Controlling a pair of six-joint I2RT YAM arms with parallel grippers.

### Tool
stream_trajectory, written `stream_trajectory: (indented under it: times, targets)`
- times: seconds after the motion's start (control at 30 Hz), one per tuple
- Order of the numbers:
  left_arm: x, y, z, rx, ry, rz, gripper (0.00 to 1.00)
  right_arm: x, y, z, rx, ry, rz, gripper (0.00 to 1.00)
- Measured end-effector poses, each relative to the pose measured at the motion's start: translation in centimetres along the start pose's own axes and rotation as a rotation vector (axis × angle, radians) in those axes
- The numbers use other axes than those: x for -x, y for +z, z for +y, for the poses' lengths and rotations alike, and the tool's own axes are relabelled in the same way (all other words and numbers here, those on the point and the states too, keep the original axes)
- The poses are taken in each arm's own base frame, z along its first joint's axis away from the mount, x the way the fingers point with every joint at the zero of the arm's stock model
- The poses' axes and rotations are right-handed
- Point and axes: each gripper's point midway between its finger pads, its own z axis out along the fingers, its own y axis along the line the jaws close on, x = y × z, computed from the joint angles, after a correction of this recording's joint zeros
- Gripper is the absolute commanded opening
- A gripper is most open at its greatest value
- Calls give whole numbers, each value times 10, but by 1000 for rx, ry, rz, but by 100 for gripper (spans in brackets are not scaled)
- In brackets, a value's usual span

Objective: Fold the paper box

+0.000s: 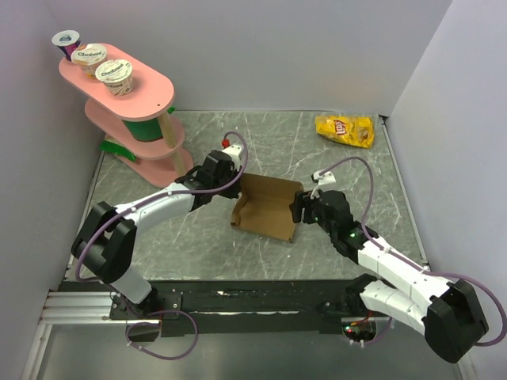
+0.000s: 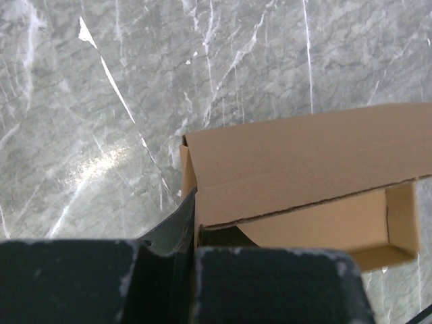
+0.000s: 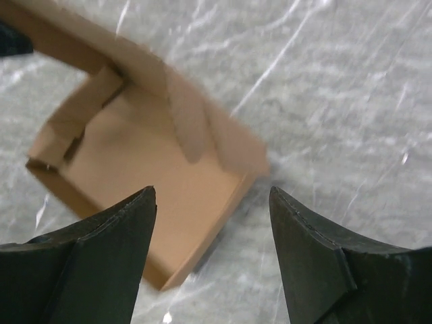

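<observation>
The paper box [image 1: 265,207] is a brown cardboard tray, partly formed, lying mid-table with its open side up. My left gripper [image 1: 236,176] is at its far left corner. In the left wrist view the left gripper [image 2: 194,202] is shut on the edge of the box's wall [image 2: 304,158], with one finger outside and the other inside. My right gripper [image 1: 299,207] hovers at the box's right end. It is open, and in the right wrist view the right gripper [image 3: 212,192] has a corner of the box [image 3: 155,169] below and between its fingers without touching it.
A pink tiered stand [image 1: 150,87] with three yogurt cups [image 1: 111,71] stands at the back left. A yellow chip bag [image 1: 344,129] lies at the back right. White walls close in the left, back and right sides of the grey marbled table [image 1: 198,253].
</observation>
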Motion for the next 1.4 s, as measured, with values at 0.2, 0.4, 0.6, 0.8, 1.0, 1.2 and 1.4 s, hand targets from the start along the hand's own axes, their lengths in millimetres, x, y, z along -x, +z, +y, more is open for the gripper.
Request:
stream_trajectory:
  times: [0.2, 0.4, 0.6, 0.8, 1.0, 1.2, 1.4]
  targets:
    - [-1, -1, -2, -13, 10, 9, 1, 30, 8, -8, 15, -14, -108, 60]
    - [-1, 0, -2, -15, 12, 15, 1, 36, 10, -1, 86, -52, -129, 54]
    - [1, 2, -3, -13, 10, 24, 1, 21, 2, -1, 109, -59, -113, 54]
    - [1, 2, -3, -12, 10, 26, 1, 18, -5, -5, 97, -83, -121, 49]
    - [1, 2, -3, -12, 10, 26, 1, 12, 3, -8, 87, -124, -100, 41]
    - [1, 2, -3, -12, 10, 26, 1, 4, 12, -11, 77, -152, -63, 34]
    - [1, 2, -3, -12, 10, 26, 1, 7, 17, -15, 52, -164, -75, 2]
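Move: The box's upright far right corner, where the side flaps meet the long far wall, stands about 3 cm ahead of the open right hand, 1 cm to its right and 2 cm below. The middle of the box floor lies some 8 cm to the left of this hand, 2 cm back and 6 cm below. From the left hand, which already pinches the far wall's left end, that corner is roughly 17 cm to the right, 2 cm back and 1 cm lower. Forward and up some 3 cm each, the right hand first lifts with its fingers tipping up nearly 10 degrees, then eases back about 2 cm. From there it sinks about 2 cm while edging forward onto the box's far right corner, narrowing its wide-open fingers to a small gap with the corner's cardboard between them. The left hand stays and keeps its pinch on the far wall's left end. ##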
